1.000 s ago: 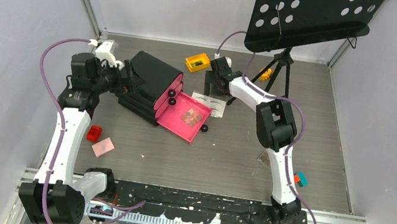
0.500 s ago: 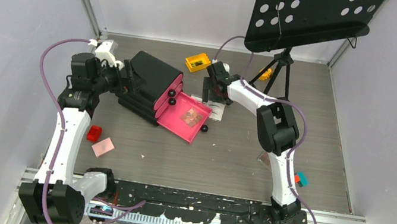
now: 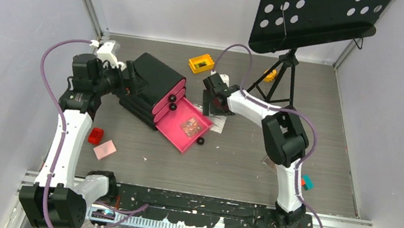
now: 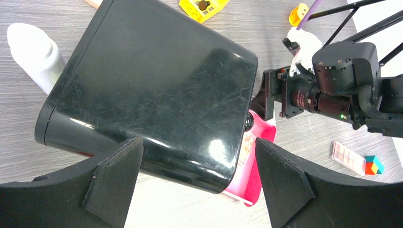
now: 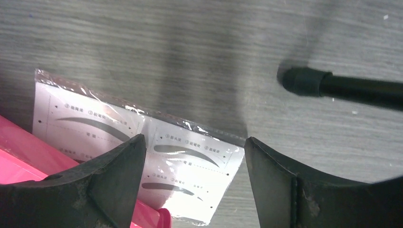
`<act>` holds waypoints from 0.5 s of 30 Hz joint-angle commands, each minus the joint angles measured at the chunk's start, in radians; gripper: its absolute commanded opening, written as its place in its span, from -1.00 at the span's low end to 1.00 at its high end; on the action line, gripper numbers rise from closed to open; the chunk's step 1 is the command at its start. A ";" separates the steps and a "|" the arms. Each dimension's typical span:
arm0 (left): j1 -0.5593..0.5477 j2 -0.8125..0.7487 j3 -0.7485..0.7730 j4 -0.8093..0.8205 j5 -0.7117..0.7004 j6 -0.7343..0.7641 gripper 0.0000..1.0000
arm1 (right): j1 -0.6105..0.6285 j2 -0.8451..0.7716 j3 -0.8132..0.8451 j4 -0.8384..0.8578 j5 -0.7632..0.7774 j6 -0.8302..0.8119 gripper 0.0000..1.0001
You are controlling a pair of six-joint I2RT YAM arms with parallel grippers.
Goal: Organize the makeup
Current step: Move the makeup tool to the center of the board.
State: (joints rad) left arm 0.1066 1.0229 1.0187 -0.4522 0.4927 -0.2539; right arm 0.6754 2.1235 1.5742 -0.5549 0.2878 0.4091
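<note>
My right gripper (image 3: pixel 212 98) is open and hovers low over the white eyebrow card (image 5: pixel 142 147), which lies on the table against the pink drawer's (image 3: pixel 175 129) far edge. The card's corner shows in the top view (image 3: pixel 218 126). A brown palette (image 3: pixel 190 125) lies in the pulled-out drawer. My left gripper (image 3: pixel 129 80) is open, its fingers (image 4: pixel 109 185) to either side of the black chest's (image 4: pixel 142 90) near edge, not gripping it. A white bottle (image 4: pixel 33 52) stands behind the chest. A red block (image 3: pixel 96 135) and a pink sponge (image 3: pixel 104 149) lie front left.
The black music stand (image 3: pixel 316 16) stands at the back right, one tripod foot (image 5: pixel 304 80) close to my right gripper. A yellow item (image 3: pixel 201 63) lies behind the chest. A palette (image 4: pixel 349 156) and a coloured block (image 3: pixel 306 182) lie by the right arm.
My right gripper has moved nearer over the eyebrow card. The pink drawer has shifted a little toward the left and front. The left arm has not moved.
</note>
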 commanded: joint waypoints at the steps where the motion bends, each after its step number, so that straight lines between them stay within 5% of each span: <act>1: -0.001 -0.006 0.004 0.050 0.021 0.001 0.80 | 0.023 -0.030 -0.110 -0.129 0.055 0.029 0.61; 15: 0.000 -0.004 0.001 0.052 0.024 -0.001 0.80 | -0.019 -0.142 -0.291 -0.211 0.221 0.124 0.67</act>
State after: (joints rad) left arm 0.1066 1.0229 1.0187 -0.4450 0.4950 -0.2543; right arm 0.6815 1.9793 1.3670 -0.5926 0.4435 0.5114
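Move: The makeup tool, a flat eyebrow card, lies under the right hand's open fingers, its middle about 4 cm left, 2 cm back and 1 cm below. The pink drawer is roughly 11 cm left and 5 cm back, its black knob some 5 cm left and 10 cm back; the tripod foot stands 6 cm right and 5 cm ahead. From the left hand the card is about 25 cm right, 8 cm ahead and 25 cm down. Sweeping right and back at a level height, the right hand drags the eyebrow card out from beside the pink drawer over some 7 cm, its left fingertip still resting on the plastic while the right one ends up off the card. The wrist swings clockwise and dips its left side, roughly 10 degrees in all; the fingers stay wide open. ##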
